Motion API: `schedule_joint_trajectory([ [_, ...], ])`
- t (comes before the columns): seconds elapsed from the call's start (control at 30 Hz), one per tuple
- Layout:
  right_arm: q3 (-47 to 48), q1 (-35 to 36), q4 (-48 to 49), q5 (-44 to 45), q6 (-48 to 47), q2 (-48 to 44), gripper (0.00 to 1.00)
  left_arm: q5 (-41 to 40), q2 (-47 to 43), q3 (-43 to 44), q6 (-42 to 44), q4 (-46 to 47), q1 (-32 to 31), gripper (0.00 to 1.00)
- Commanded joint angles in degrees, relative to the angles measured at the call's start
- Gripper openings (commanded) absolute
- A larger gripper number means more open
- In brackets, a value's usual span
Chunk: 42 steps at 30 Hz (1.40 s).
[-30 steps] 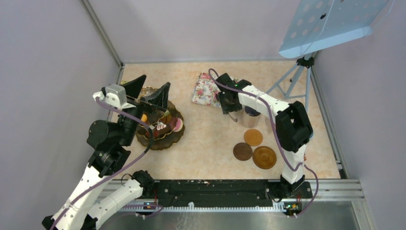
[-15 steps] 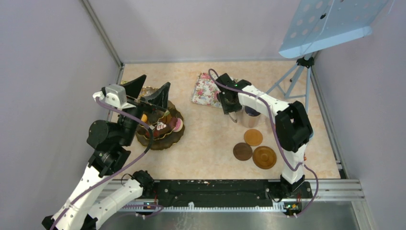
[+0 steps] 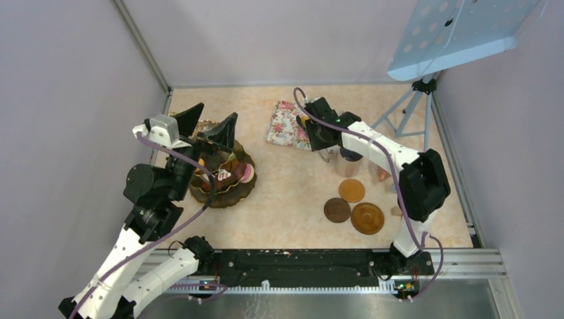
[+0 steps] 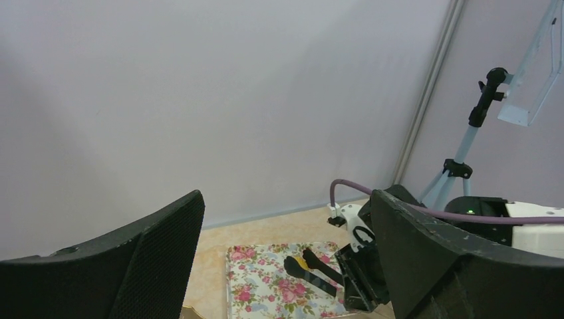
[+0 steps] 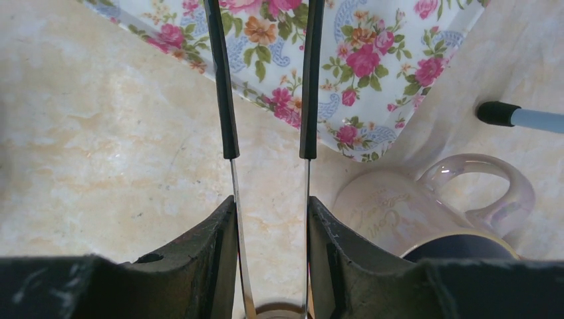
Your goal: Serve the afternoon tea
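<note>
My right gripper [image 5: 271,206] is shut on the black tongs [image 5: 226,100], squeezing their two arms, which reach out over the rose-patterned tray [image 5: 359,53]. In the left wrist view the tongs [image 4: 319,269] have a small yellow-orange piece [image 4: 300,261] between their tips, just over the tray [image 4: 259,286]. A tall lilac mug [image 5: 399,212] stands just right of the gripper. Toy cakes [image 3: 233,174] lie on a dark scalloped plate [image 3: 229,199] at the left. My left gripper [image 3: 207,126] hangs open above that plate, holding nothing.
Three round brown coasters [image 3: 352,190] [image 3: 337,210] [image 3: 367,218] lie in front of the mug [image 3: 347,159]. A light-blue tripod stand [image 3: 406,109] with a perforated shelf occupies the back right corner; one foot [image 5: 499,113] rests near the tray. Walls enclose the table on three sides.
My right gripper has risen a little with the tongs, and its elbow has swung right. The left arm has barely shifted.
</note>
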Motion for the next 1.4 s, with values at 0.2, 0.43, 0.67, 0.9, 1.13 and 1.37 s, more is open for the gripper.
schedule_joint_trajectory([
  [0.2, -4.41, 6.74, 10.37, -5.88, -5.69, -16.46, 0.1, -2.84, 3.59, 1.58, 0.75, 1.21, 1.06, 0.99],
  [0.43, -5.36, 11.94, 10.06, -14.04, -9.45, -24.22, 0.09, -1.99, 6.52, 5.03, -3.33, -0.73, 1.07, 0.99],
  [0.67, -6.66, 18.03, 13.84, -23.22, -8.49, -27.59, 0.09, 0.09, 6.9, 8.35, -7.65, -2.96, 1.11, 0.99],
  [0.9, -4.43, 25.94, 16.85, -22.31, -8.39, -24.27, 0.1, -2.15, 6.28, 11.25, -6.16, -6.62, 1.14, 0.99],
  [1.13, -0.68, 27.37, 15.29, -21.71, -7.87, -19.19, 0.1, -2.37, 5.29, 11.97, -5.81, -8.15, 1.05, 0.99],
  [1.37, 3.31, 27.88, 13.3, -20.15, -8.8, -14.9, 0.13, -2.29, 5.96, 10.89, -5.79, -7.35, 1.09, 0.99],
])
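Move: The right hand holds tongs with a yellow cookie in their tips. The tiered stand's middle lies about 32 cm to its left and 8 cm back, roughly level in height. The flowered tray is some 9 cm ahead, 3 cm left and 12 cm below, and the beige mug about 11 cm right and 4 cm back. From the idle left hand, the stand is about 36 cm below, 5 cm ahead and 8 cm left. The right hand swings the tong-held cookie some 25 cm back-left and upward to the tiered stand, turning counter-clockwise. ##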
